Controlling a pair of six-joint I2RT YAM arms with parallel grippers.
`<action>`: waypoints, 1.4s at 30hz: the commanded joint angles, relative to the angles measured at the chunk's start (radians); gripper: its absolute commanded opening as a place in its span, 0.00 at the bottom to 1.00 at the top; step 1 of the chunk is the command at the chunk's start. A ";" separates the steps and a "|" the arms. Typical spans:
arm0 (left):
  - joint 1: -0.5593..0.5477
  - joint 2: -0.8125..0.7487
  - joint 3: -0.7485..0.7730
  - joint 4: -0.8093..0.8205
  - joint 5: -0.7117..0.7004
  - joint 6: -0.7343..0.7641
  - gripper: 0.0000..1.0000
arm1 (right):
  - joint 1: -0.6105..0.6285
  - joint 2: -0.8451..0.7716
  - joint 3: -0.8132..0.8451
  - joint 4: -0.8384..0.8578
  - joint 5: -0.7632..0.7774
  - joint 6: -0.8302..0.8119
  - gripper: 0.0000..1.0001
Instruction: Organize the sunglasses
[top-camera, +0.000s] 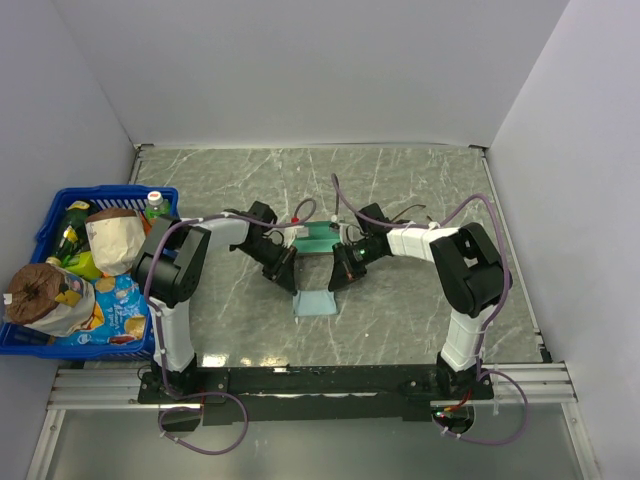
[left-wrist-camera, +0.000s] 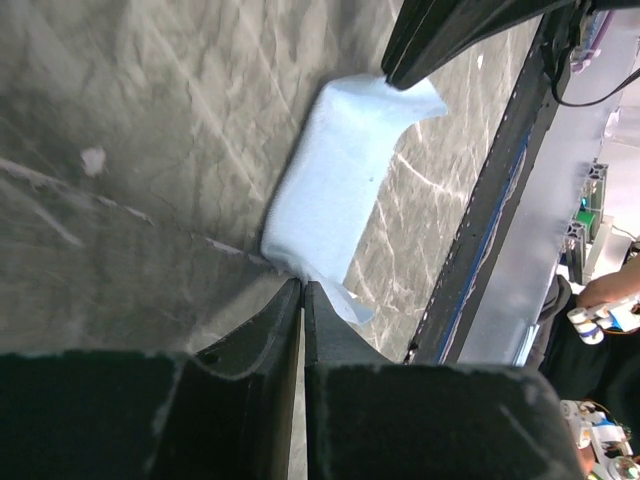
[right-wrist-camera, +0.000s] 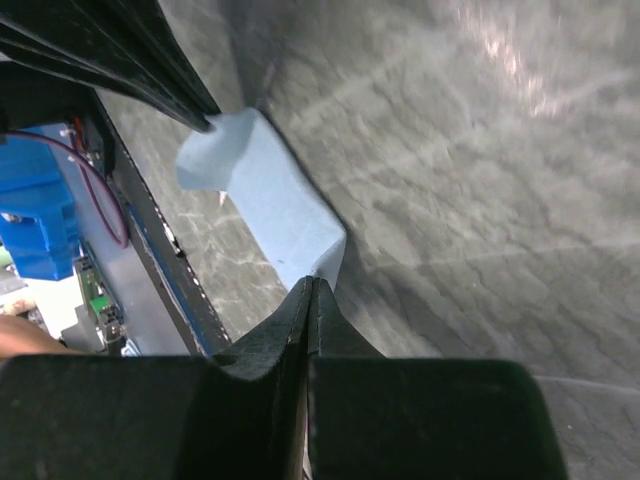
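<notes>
A light blue cloth (top-camera: 313, 302) is stretched between my two grippers, low over the marble table. My left gripper (top-camera: 291, 275) is shut on one corner of the cloth (left-wrist-camera: 345, 170), jaws pressed together (left-wrist-camera: 302, 283). My right gripper (top-camera: 337, 280) is shut on the opposite corner of the cloth (right-wrist-camera: 275, 205), pinching it at the tips (right-wrist-camera: 313, 281). Each wrist view shows the other gripper's dark fingers (left-wrist-camera: 440, 30) (right-wrist-camera: 130, 60) at the cloth's far end. Just behind the grippers lies the open case (top-camera: 318, 238) with teal lining. The sunglasses are hidden.
A blue basket (top-camera: 110, 192) full of snack bags and bottles stands at the table's left edge. White walls close off the back and both sides. The black rail (left-wrist-camera: 500, 200) runs along the near edge of the table.
</notes>
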 joint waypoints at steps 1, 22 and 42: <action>-0.005 -0.024 0.050 -0.016 0.033 0.000 0.11 | 0.007 0.002 0.066 -0.009 -0.024 0.015 0.00; -0.002 -0.038 0.159 -0.009 0.002 -0.015 0.11 | -0.016 -0.006 0.157 -0.059 0.029 -0.021 0.00; 0.023 -0.001 0.233 0.054 0.001 -0.061 0.08 | -0.050 0.041 0.232 -0.053 0.054 -0.016 0.00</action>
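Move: The left hand pinches one far corner of the small blue cloth and the right hand the other; the cloth's middle lies about 5 cm right and 3 back of the left hand. The open green case's middle lies roughly 12 cm ahead and 6 right of the left hand; from the right hand, it is some 12 cm ahead and 3 left. The sunglasses sit about 18 cm right and 13 ahead of the right hand. All lie a few centimetres below the hands. Both grippers keep their pinch on the cloth's far corners and carry it forward and up towards the green case, each going nearly 6 cm forward and rising 3 to 4 cm, in two pushes with an easing between. The left hand also closes in on the right by about 2 cm, while both wrists roll slightly, under 10 degrees. ##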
